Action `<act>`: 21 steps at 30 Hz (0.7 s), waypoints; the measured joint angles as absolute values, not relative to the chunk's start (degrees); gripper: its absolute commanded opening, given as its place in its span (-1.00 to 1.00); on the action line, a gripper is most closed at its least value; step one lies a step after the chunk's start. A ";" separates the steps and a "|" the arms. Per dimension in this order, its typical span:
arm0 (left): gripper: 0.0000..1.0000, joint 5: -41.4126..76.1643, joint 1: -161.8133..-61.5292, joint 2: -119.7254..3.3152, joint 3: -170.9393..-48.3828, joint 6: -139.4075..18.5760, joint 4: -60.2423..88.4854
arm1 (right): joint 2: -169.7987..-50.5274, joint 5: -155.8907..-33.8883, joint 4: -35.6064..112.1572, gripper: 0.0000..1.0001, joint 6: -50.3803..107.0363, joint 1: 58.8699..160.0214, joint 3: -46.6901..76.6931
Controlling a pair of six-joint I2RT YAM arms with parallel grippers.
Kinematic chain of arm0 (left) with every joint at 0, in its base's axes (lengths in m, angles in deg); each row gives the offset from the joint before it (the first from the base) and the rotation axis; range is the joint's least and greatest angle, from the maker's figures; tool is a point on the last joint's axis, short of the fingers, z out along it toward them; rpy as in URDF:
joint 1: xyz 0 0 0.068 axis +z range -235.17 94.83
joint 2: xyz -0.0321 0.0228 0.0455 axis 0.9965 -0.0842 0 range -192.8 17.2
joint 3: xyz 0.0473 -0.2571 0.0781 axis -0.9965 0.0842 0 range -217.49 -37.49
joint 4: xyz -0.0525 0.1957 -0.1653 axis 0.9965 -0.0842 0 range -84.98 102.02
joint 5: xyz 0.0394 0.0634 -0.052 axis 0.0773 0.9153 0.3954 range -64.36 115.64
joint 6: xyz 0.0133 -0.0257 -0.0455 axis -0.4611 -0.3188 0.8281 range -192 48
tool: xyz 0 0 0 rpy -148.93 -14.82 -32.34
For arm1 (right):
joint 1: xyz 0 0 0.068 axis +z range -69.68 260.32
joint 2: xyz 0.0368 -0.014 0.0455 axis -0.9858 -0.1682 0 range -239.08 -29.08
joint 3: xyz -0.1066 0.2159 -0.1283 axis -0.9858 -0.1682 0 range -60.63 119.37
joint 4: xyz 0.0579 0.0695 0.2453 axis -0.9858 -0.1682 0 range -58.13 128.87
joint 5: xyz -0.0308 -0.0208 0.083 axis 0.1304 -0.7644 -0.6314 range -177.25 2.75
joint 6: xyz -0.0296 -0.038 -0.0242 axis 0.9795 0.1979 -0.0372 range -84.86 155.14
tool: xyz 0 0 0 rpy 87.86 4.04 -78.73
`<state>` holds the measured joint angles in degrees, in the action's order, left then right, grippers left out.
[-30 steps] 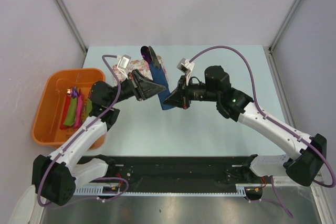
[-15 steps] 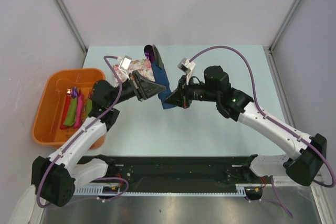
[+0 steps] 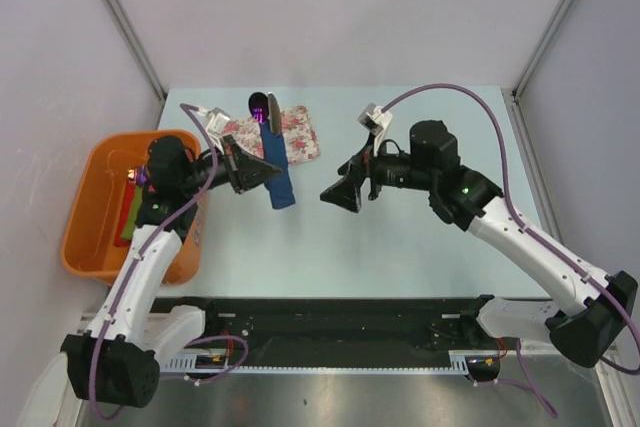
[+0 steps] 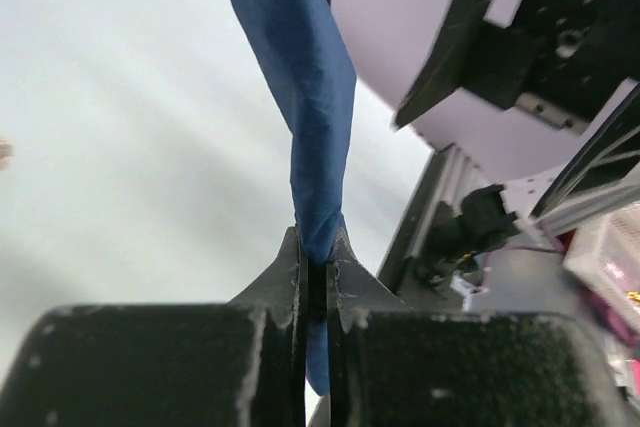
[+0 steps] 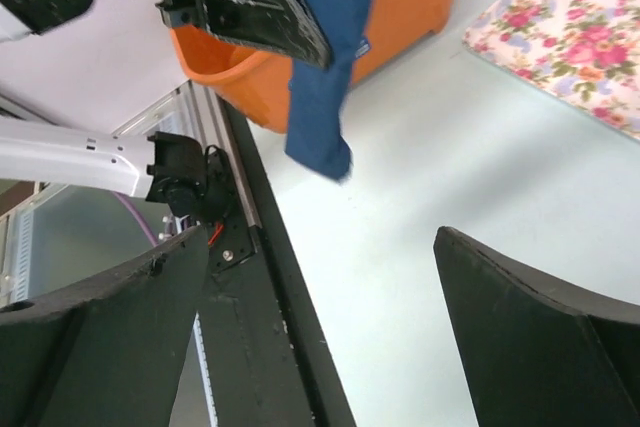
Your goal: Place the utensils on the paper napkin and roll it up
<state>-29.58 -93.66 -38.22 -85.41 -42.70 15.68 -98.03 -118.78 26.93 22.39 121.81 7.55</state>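
The paper napkin (image 3: 279, 175) is a dark navy roll held above the table, left of centre. My left gripper (image 3: 268, 173) is shut on it; in the left wrist view the pads (image 4: 293, 265) pinch the blue roll (image 4: 312, 97) near its lower end. A purple utensil tip (image 3: 259, 107) pokes out of the roll's far end; a grey metal utensil end sticks out beside it. My right gripper (image 3: 336, 196) stands open and empty to the right of the roll. In its wrist view the roll (image 5: 326, 57) hangs well beyond my right gripper (image 5: 320, 292).
A floral tray (image 3: 300, 131) lies on the table behind the roll. An orange bin (image 3: 95, 207) at the left edge holds coloured rolled napkins (image 3: 132, 215). A black rail (image 3: 340, 322) runs along the table's near edge.
My right gripper has let go of the roll, opened wide and drawn back to the right. My left gripper has carried the roll leftward, toward the orange bin.
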 measured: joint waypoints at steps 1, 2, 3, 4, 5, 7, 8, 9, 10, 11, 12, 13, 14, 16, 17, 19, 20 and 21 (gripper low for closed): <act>-1.00 -30.72 -91.96 -38.13 -86.62 -45.43 12.07 | -97.48 -118.82 26.34 1.00 22.54 121.36 7.55; -1.00 -32.03 -89.84 -38.13 -88.19 -48.75 8.01 | -96.78 -119.02 25.68 1.00 22.83 120.61 7.55; -1.00 -32.78 -88.02 -38.13 -89.57 -51.37 4.73 | -96.26 -119.10 25.29 0.99 23.04 120.17 7.55; -1.00 -33.82 -85.47 -38.26 -91.56 -55.29 0.07 | -95.74 -119.17 24.76 0.99 23.33 119.67 7.55; -1.00 -34.76 -82.78 -38.44 -93.30 -58.87 -3.62 | -95.23 -119.17 24.15 0.99 23.59 119.30 7.55; -1.00 -36.38 -78.41 -39.03 -96.60 -65.19 -10.64 | -94.42 -119.19 23.23 0.99 24.14 118.71 7.44; -1.00 -36.75 -76.24 -39.51 -98.27 -68.42 -13.98 | -93.94 -119.28 22.95 1.00 24.40 118.36 7.22; -1.00 -37.45 -74.04 -40.16 -100.21 -71.79 -17.61 | -93.46 -119.41 22.79 0.99 24.68 118.01 6.85; -1.00 -37.82 -72.09 -40.99 -102.11 -75.15 -21.02 | -93.11 -119.56 22.58 0.99 24.84 117.55 6.52; -1.00 -38.20 -70.06 -41.93 -103.84 -78.28 -24.23 | -93.00 -119.65 22.51 0.99 24.95 117.01 6.28; -1.00 -38.68 -68.07 -42.92 -105.52 -81.27 -27.31 | -93.05 -119.63 22.45 0.99 25.16 116.44 6.11; -1.00 -39.25 -65.62 -44.32 -107.51 -84.90 -31.10 | -93.44 -119.65 22.23 0.99 25.80 115.80 6.02; -1.00 -39.18 -63.98 -45.34 -108.63 -87.22 -33.22 | -93.88 -119.65 22.05 0.99 26.21 115.45 6.02; -1.00 -38.94 -60.64 -48.12 -111.64 -92.95 -39.12 | -95.54 -119.65 21.46 0.99 27.68 114.75 6.13; -1.00 -38.63 -59.46 -49.52 -112.95 -95.63 -41.72 | -96.59 -119.65 20.98 0.99 28.42 114.51 6.33; -1.00 -36.91 -57.91 -51.86 -115.16 -100.09 -46.44 | -100.11 -119.63 18.64 0.99 30.21 114.12 7.72; -0.99 -36.10 -57.51 -52.53 -115.88 -101.60 -47.90 | -101.70 -119.63 17.53 0.99 30.83 113.97 8.60; -1.00 -35.16 -57.21 -53.23 -116.60 -103.35 -49.65 | -103.89 -119.63 15.91 0.99 31.39 113.71 10.15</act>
<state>-35.16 -57.21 -53.23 -116.60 -103.35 -49.65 -103.89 -119.63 15.91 31.39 113.71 10.15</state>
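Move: My left hand still grips the napkin roll with the spoon and knife. The orange bin it is taken to lies about 35 cm to the left, some 6 cm farther out, its middle roughly 25 cm below. The red roll inside is about 40 cm left and 9 cm ahead; the floral mat lies some 38 cm ahead and 5 cm left. From my empty right hand the bin is about 53 cm left and 10 cm ahead, well below. I sweep my left hand about 18 cm left towards the orange bin, drifting a little forward and sinking slightly at the end, keeping the napkin roll pinched while the fingers tip down some 25 degrees and swing counter-clockwise. My right hand, fingers still wide open and empty, backs off right about 4 cm, then goes forward and down about 5 cm. ##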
